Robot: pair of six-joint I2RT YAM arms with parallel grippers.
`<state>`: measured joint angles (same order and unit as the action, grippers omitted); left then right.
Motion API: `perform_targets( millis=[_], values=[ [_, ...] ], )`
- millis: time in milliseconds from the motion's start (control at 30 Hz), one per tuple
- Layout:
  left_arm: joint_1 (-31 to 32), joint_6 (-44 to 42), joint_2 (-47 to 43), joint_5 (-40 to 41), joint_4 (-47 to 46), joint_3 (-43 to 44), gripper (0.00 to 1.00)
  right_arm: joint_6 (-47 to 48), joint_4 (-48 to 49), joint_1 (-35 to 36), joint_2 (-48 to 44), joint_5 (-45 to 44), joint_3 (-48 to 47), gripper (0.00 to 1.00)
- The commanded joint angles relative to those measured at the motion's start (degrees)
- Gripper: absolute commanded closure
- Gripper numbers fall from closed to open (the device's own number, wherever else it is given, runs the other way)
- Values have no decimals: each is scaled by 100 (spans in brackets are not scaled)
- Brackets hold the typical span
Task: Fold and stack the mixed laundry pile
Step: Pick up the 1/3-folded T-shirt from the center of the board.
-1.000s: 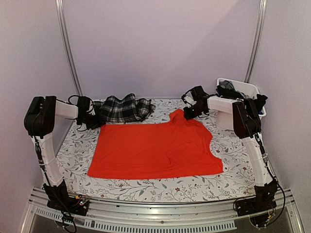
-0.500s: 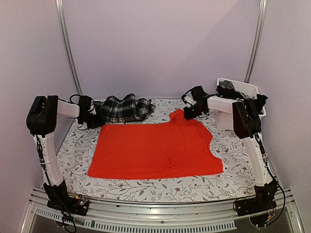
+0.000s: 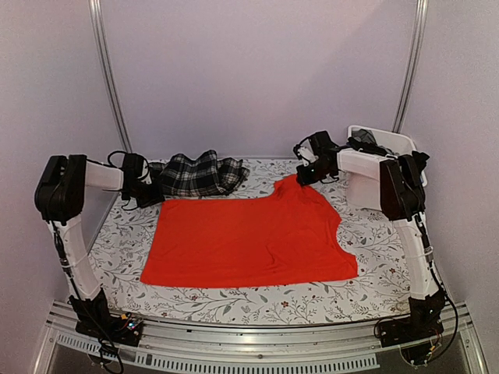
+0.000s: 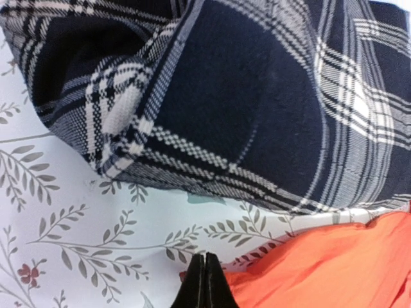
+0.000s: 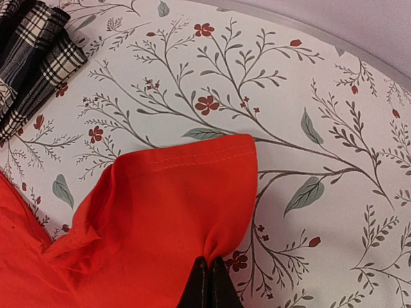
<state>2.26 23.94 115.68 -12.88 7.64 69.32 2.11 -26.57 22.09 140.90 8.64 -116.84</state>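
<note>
The bright orange-red garment (image 3: 249,238) lies spread flat on the middle of the table. My left gripper (image 3: 150,195) sits at its far left corner; in the left wrist view the gripper (image 4: 205,258) is shut with the orange edge (image 4: 321,269) pinched at its tips. My right gripper (image 3: 299,178) is shut on the garment's far right sleeve, which bunches into the gripper (image 5: 210,260) and lifts off the cloth (image 5: 173,212). The black-and-white plaid garment (image 3: 195,173) lies crumpled at the back left, just beyond the left gripper (image 4: 257,109). Dark garments (image 3: 365,142) sit in the bin.
A white plastic bin (image 3: 387,133) stands at the back right, behind the right arm. The floral tablecloth (image 3: 234,300) covers the table. A corner of the plaid garment (image 5: 32,51) shows at the right wrist view's upper left. Metal frame posts rise at both back corners.
My left gripper has shut at the orange garment's far left corner. My right gripper has risen and drawn back a little, pulling the sleeve up with it.
</note>
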Motion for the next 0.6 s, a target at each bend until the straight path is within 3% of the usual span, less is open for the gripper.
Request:
perform_targets(
  millis=[0,67,233,400,567],
  values=[
    [54,-85,-454,123,-161,-90,100,-70,46,-49,-379,8,90,100],
    [46,-95,-370,138,-12,12,100,-72,46,-51,-379,20,99,100],
    [46,-9,-204,224,163,73,79,-80,49,-46,-379,32,108,100],
    [46,31,2,232,220,71,73,-74,46,-44,-360,32,108,100],
    [55,27,248,188,276,209,73,-68,50,-49,-340,23,108,100]
  ],
)
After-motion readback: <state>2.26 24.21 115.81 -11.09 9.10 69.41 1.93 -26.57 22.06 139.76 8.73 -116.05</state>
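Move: The T-shirt's far-left corner is right at the left hand's closed fingertips, about 1 cm below them. The folded plaid cloth lies some 9 cm ahead of that hand and 10 cm to its right, at roughly the same height. The right hand still has the shirt's far-right edge between its fingertips. From it the plaid cloth is about 25 cm to the left and 1 cm ahead, and the white bin some 19 cm to the right, level fore and aft, its middle about 5 cm higher. Letting go of the T-shirt's far-left corner, the left hand lifts about 2 cm, opens its fingers roughly a quarter, then sinks some 2.5 cm so the parted tips come down astride that same corner. The right hand keeps its pinch on the far-right edge, rising barely 1 cm before holding still. ##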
